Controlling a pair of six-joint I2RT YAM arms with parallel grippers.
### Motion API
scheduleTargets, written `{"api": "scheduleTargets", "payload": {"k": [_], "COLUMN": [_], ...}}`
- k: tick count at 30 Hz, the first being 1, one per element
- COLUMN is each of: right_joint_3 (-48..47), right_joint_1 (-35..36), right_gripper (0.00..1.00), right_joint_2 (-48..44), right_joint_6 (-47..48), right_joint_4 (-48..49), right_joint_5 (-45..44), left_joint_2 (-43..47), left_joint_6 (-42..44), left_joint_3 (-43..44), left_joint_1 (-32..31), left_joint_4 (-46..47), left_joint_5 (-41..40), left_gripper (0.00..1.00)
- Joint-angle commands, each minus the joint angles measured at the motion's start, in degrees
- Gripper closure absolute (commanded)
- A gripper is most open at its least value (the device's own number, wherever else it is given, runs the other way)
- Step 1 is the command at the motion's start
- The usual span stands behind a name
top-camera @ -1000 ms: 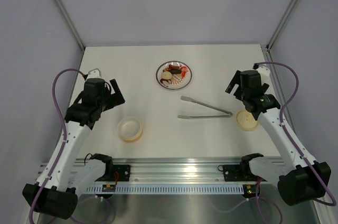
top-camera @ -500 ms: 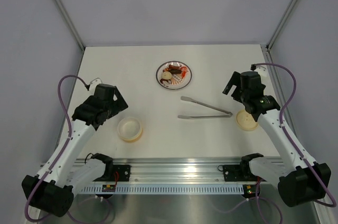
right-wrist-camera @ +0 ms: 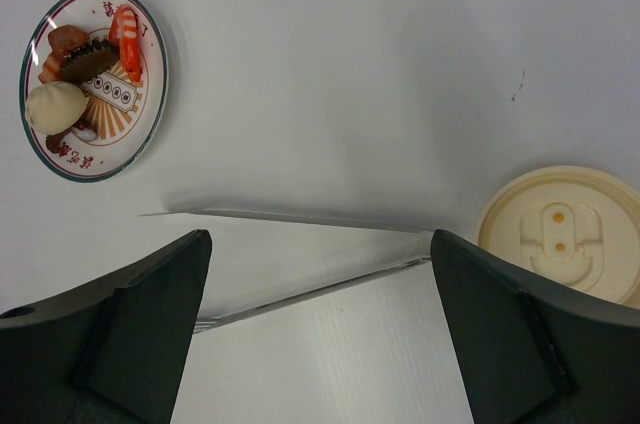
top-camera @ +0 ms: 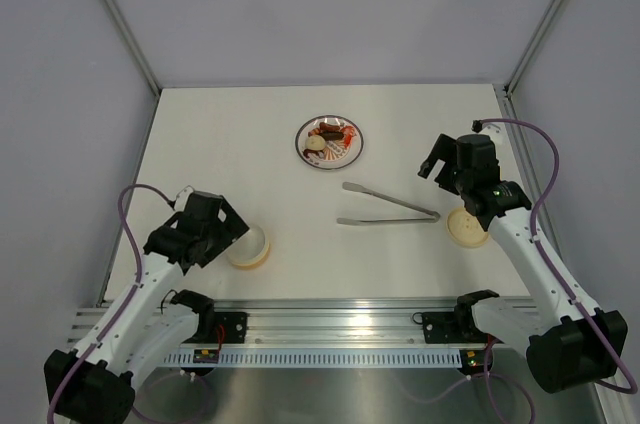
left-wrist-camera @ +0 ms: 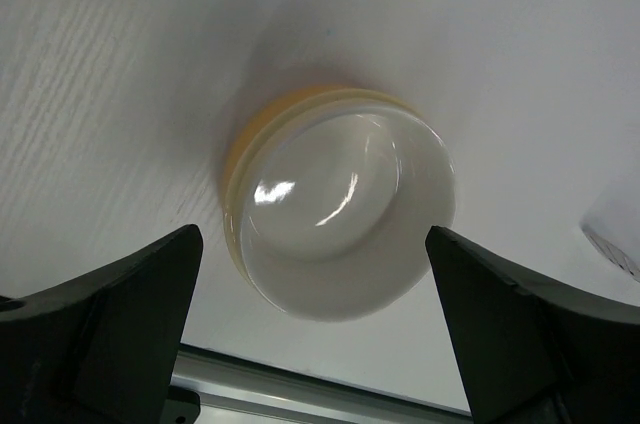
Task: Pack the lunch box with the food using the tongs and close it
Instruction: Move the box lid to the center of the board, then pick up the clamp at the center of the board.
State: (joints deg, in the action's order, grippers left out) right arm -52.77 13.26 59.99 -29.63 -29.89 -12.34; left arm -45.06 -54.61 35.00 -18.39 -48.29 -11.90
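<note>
The lunch box (top-camera: 252, 247), a round cream-yellow tub, stands empty near the table's front left, and it fills the left wrist view (left-wrist-camera: 340, 214). My left gripper (top-camera: 228, 236) hangs over its left side, open, with a finger on each side of it in the left wrist view (left-wrist-camera: 312, 244) and neither touching. The silver tongs (top-camera: 390, 206) lie in a narrow V at mid-table. My right gripper (top-camera: 445, 166) hovers open above their joined end (right-wrist-camera: 320, 236). The food (top-camera: 330, 137) sits on a patterned plate (right-wrist-camera: 155, 114).
The flat cream lid (top-camera: 466, 227) lies right of the tongs, under my right arm, and shows at the right edge of the right wrist view (right-wrist-camera: 565, 234). An aluminium rail (top-camera: 340, 319) runs along the near table edge, just in front of the tub (left-wrist-camera: 300, 384).
My left arm has swung down towards the near edge and now hangs over the tub. The right gripper has barely shifted. Tongs, plate and lid lie as before.
</note>
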Motion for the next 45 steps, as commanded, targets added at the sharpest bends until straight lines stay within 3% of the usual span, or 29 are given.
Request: {"api": "scheduleTargets", "payload": {"k": [1, 11, 23, 28, 36, 45], "right_joint_3": [-0.1, 0.2, -0.5, -5.0, -10.3, -20.6], "right_joint_1": [-0.1, -0.1, 0.8, 4.1, 14.4, 15.5], "right_gripper": [0.01, 0.01, 0.01, 0.00, 0.01, 0.05], "right_joint_2": [-0.7, -1.7, 0.0, 7.4, 21.8, 37.3], "right_joint_6": [-0.6, -1.5, 1.1, 5.2, 9.1, 23.5], "right_joint_4": [1.9, 1.5, -0.2, -7.0, -13.2, -18.5], "right_joint_5": [1.4, 2.0, 5.8, 5.1, 2.7, -1.7], "left_joint_2": [1.4, -4.1, -18.6, -20.5, -15.0, -12.2], "left_joint_6": [-2.8, -0.1, 4.7, 8.7, 15.1, 16.2], "left_joint_3": [-1.3, -6.4, 1.1, 7.1, 11.2, 12.5], "left_joint_1": [-0.2, -0.2, -3.5, -3.6, -3.6, -3.6], "left_joint_4": [4.6, 18.7, 31.9, 27.3, 15.3, 11.7], "left_joint_5": [2.9, 11.9, 17.3, 15.7, 10.4, 8.2], "left_gripper": [0.01, 0.01, 0.01, 0.01, 0.01, 0.01]}}
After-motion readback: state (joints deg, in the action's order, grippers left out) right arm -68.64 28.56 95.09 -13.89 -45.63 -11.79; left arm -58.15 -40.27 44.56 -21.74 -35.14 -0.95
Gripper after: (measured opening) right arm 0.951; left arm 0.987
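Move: The lunch box sits just below the left hand's open fingers, about 3 cm to its right, 2 cm ahead and 5 cm down. The tongs lie some 12 cm ahead and 37 cm right of that hand, and the food plate 30 cm ahead and 22 cm right. From the right hand, the tongs' middle is about 8 cm left, nearly level and 18 cm below. The box lid lies roughly 9 cm right of the right hand and 6 cm back. With its fingers kept open, the left hand pushes the lunch box along to the right, dipping slightly, then sweeping about 9 cm right and 8 cm forward; it then rises some 5 cm and eases back, having turned about 20 degrees clockwise. The right hand waits, then drops about 12 cm and swings 8 cm left towards the tongs, tipping its open fingers down some 30 degrees; no touch shows. ##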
